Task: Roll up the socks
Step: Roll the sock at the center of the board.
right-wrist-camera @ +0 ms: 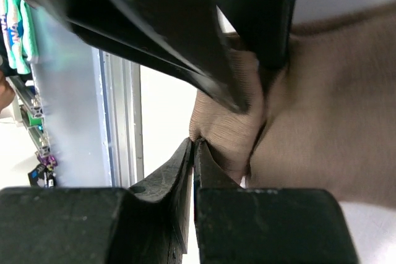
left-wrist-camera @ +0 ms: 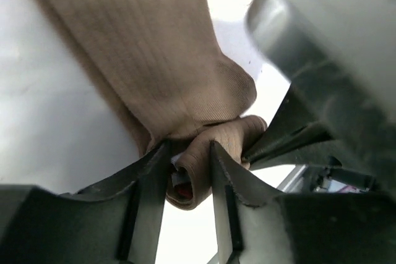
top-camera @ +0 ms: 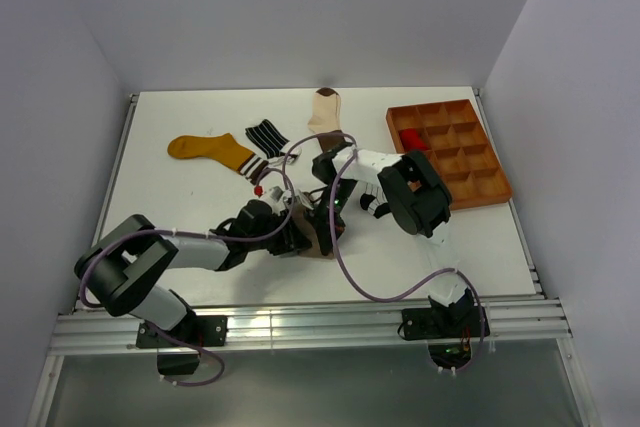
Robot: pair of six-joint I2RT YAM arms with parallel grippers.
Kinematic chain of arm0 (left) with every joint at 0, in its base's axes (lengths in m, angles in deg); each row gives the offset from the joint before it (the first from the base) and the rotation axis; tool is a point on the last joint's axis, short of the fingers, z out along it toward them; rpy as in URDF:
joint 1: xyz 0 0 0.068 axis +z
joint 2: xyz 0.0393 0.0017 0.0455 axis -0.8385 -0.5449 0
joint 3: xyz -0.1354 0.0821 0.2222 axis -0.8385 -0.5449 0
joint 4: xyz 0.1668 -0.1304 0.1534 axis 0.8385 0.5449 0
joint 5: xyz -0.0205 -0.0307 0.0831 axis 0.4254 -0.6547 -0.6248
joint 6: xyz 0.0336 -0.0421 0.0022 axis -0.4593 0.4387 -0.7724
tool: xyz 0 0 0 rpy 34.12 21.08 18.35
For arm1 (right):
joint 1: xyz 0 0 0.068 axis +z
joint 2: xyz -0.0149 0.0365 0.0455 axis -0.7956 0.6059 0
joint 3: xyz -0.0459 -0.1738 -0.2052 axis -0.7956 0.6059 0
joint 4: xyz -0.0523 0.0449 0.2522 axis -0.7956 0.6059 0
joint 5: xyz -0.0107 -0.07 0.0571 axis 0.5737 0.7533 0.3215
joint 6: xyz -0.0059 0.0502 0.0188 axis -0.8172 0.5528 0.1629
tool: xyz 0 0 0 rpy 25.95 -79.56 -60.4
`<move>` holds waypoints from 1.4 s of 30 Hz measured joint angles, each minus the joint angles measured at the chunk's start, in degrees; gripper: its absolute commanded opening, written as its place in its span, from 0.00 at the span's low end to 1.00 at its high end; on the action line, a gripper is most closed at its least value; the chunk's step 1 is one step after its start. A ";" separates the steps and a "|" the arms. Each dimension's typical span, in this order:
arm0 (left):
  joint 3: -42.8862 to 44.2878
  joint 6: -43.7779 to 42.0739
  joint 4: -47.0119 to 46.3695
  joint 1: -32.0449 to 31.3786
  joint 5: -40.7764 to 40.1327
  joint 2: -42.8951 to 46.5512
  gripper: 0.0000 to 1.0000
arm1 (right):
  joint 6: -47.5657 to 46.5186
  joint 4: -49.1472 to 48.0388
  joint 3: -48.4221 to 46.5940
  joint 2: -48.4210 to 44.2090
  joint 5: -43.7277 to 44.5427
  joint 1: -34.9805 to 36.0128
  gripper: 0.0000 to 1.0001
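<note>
A taupe sock [left-wrist-camera: 142, 47] lies on the table with its near end rolled into a tube [left-wrist-camera: 197, 174]. My left gripper [left-wrist-camera: 190, 168] is closing on that roll, one finger on each side and both touching it. My right gripper [right-wrist-camera: 193, 146] is shut, its tips pinching the edge of the same taupe sock [right-wrist-camera: 322, 103]. From above, both grippers, left [top-camera: 298, 229] and right [top-camera: 326, 215], meet over the taupe sock [top-camera: 324, 245] at the table's middle. Farther back lie a mustard sock [top-camera: 208, 150], a black-white striped sock [top-camera: 266, 135] and a cream-and-brown sock [top-camera: 326, 109].
A brown compartmented tray [top-camera: 480, 187] stands at the back right with a red sock [top-camera: 410, 137] in one compartment. The right arm's cable [top-camera: 345, 267] loops over the table in front of the socks. White walls enclose the table on three sides.
</note>
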 measured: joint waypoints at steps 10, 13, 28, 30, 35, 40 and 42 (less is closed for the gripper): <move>2.05 -4.02 -0.74 -3.48 -7.10 -2.01 0.07 | 0.70 0.74 -1.42 0.13 1.22 0.63 0.03; 2.19 -3.98 -0.48 -3.74 -8.68 -2.01 0.03 | 0.92 0.76 -2.16 0.28 1.86 0.63 0.02; 5.77 -4.07 1.25 -6.21 -14.19 -4.66 0.00 | 17.33 -5.40 -2.69 1.01 4.70 -2.27 0.09; 6.84 -5.92 1.16 -6.88 -14.64 -5.60 0.00 | 19.71 -5.57 -2.45 1.01 5.55 -1.99 0.12; 8.22 -7.63 1.53 -7.45 -15.19 -7.13 0.00 | 22.62 -6.82 -1.22 -0.24 7.13 -1.79 0.21; 9.44 -7.78 0.72 -8.13 -15.54 -8.74 0.00 | 25.68 -11.28 3.72 -5.09 9.62 -2.38 0.27; 10.16 -7.78 0.83 -8.39 -15.72 -9.35 0.00 | 26.49 -12.35 4.96 -6.12 10.01 -2.75 0.28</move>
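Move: The brown sock's part-made roll lies across both hands' tips: its middle is about 2 cm to the left hand's right and 1 cm back, the left fingers standing open around its near end, and about 2 cm to the left of the right hand, whose shut fingers already grip it. From the left hand, the sock's flat part lies some 5 cm ahead and 2 cm right, and the black-striped sock about 22 cm ahead, 6 cm left. The white lined sock lies roughly 15 cm ahead and 12 cm right of the right hand. The left fingers close on the left end of the brown roll straight away and keep their pinch while that hand works about 3 cm forward and 3.5 cm right, sinking about 1 cm, its tips tilting up a little and its left side lifting some 10 degrees. The right hand, at first still and shut on the roll, follows about 3 cm forward, turning some 20 degrees clockwise with its left side dropping, then spreads its fingers part-way, so that they stand open around the roll's right end as it drifts about 1.5 cm right. ##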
